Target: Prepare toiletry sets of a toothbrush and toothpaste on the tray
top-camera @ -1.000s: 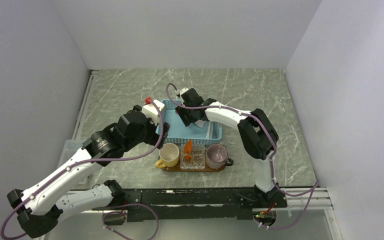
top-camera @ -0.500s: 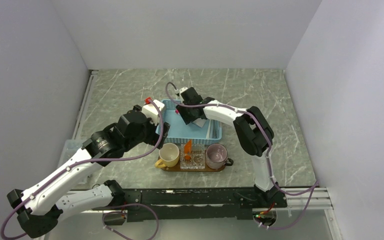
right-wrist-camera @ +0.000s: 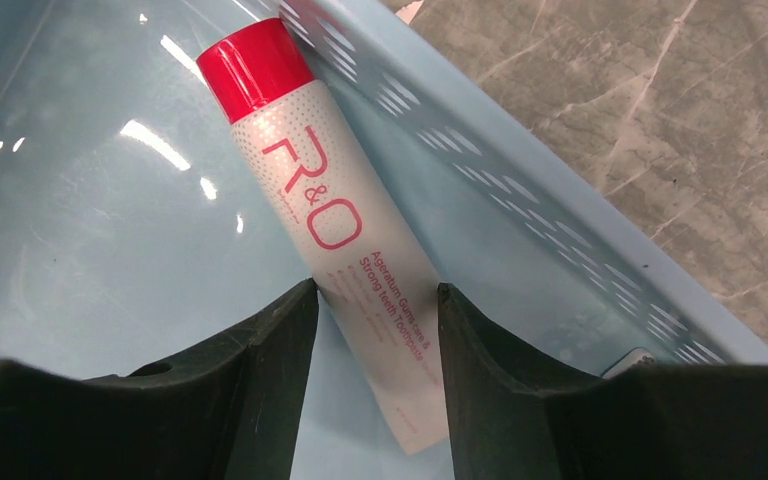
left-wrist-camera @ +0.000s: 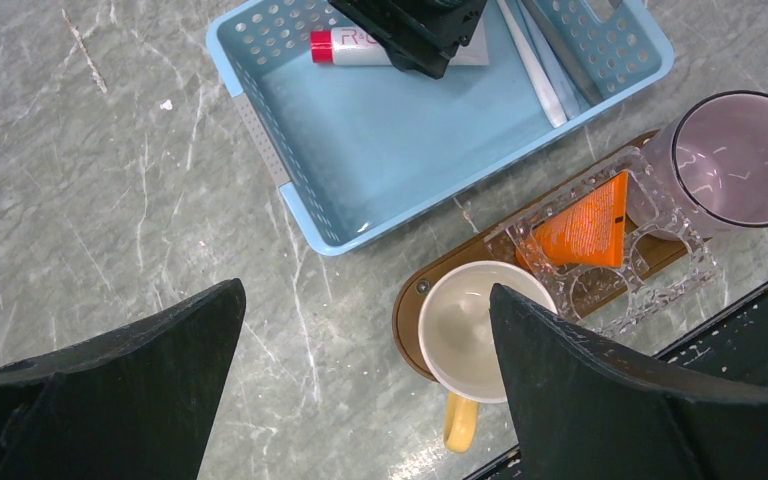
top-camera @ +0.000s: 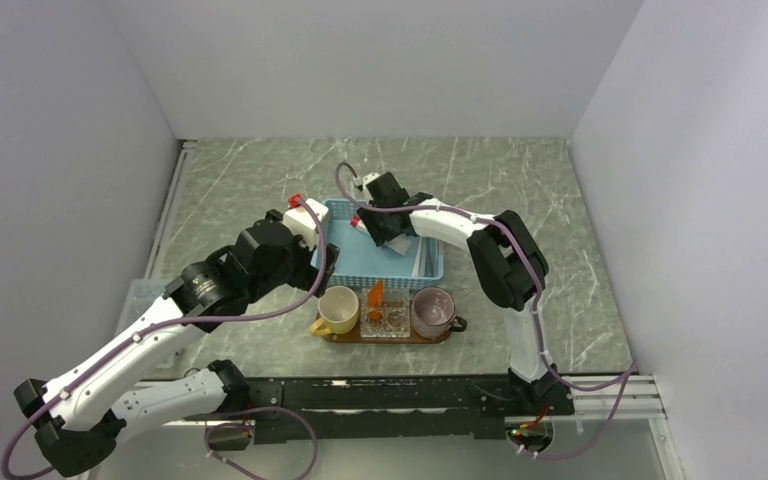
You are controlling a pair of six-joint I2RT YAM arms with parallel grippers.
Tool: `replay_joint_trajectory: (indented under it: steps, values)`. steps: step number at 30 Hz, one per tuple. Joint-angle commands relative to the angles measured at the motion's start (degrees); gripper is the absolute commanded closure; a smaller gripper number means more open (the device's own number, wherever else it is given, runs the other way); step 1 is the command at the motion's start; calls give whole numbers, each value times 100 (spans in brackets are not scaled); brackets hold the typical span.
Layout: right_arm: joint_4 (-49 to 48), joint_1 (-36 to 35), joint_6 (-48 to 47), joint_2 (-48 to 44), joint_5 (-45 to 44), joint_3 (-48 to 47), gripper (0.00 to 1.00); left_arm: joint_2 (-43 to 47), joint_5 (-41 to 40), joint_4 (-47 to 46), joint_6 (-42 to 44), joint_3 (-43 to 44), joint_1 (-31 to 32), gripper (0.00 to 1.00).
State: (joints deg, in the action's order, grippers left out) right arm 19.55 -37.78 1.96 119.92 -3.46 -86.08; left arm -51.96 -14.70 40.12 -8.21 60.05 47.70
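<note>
A white toothpaste tube (right-wrist-camera: pixel 345 235) with a red cap lies flat in the blue basket (left-wrist-camera: pixel 380 150), against its far wall. My right gripper (right-wrist-camera: pixel 377 290) reaches down into the basket, and both fingertips touch the tube's side edges. Pale toothbrushes (left-wrist-camera: pixel 537 62) lie along the basket's right side. An orange tube (left-wrist-camera: pixel 585 225) stands in a clear holder (left-wrist-camera: pixel 650 285) on the brown tray (left-wrist-camera: pixel 408 300). My left gripper (left-wrist-camera: pixel 365 288) hangs open above the table, between the basket's near corner and the tray's left end. It holds nothing.
On the tray, a cream cup with a yellow handle (left-wrist-camera: pixel 472 325) stands left of the holder and a purple cup (left-wrist-camera: pixel 738 158) to its right. In the top view the basket (top-camera: pixel 380 265) sits just behind the tray (top-camera: pixel 390 340). Grey walls enclose the table.
The right gripper's jaws have narrowed onto the white tube, and the arm has shifted slightly right in the basket. The left arm has not moved.
</note>
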Motion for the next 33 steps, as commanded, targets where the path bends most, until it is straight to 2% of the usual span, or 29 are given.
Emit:
replay_joint_trajectory:
  steps: [1, 6, 9, 16, 33]
  values:
    - [92, -1, -61, 225, -72, 48, 51, 28, 41, -176, 3, -31, -31, 1]
    - [135, -1, -54, 251, 33, 43, 84, 15, 55, -162, 10, -21, -33, 1]
    - [143, -5, -49, 187, 22, 53, 100, 35, 59, -175, 4, -28, -41, 1]
    - [103, -24, -29, -212, -12, 191, 100, 64, 43, -178, -1, -32, -46, 1]
    - [246, -322, -130, -2106, -497, 698, 100, 113, 131, -276, -104, 23, -42, 1]
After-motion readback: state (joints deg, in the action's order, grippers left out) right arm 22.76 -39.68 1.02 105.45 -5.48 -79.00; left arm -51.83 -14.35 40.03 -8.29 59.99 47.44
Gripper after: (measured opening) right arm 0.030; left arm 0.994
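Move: The right hand is down in the basket with its fingers astride the white toothpaste tube, whose middle lies about 2 cm to its left, 1 cm ahead and 1 cm below. The toothbrushes lie some 6 cm right and 2 cm back. The clear holder is about 15 cm back and 1 cm right, the purple mug 15 cm back and 9 cm right. From the left hand, the white tube is roughly 19 cm ahead, 16 cm right and 23 cm below. The right fingers shut from half open and pinch the white tube's body somewhat behind its middle, towards the crimped end, squeezing it in. After a short hold low in the basket, the hand keeps its grip and draws back about 3 cm and slightly right, then climbs, ending some 6 to 7 cm up, its tilt hardly changed. ##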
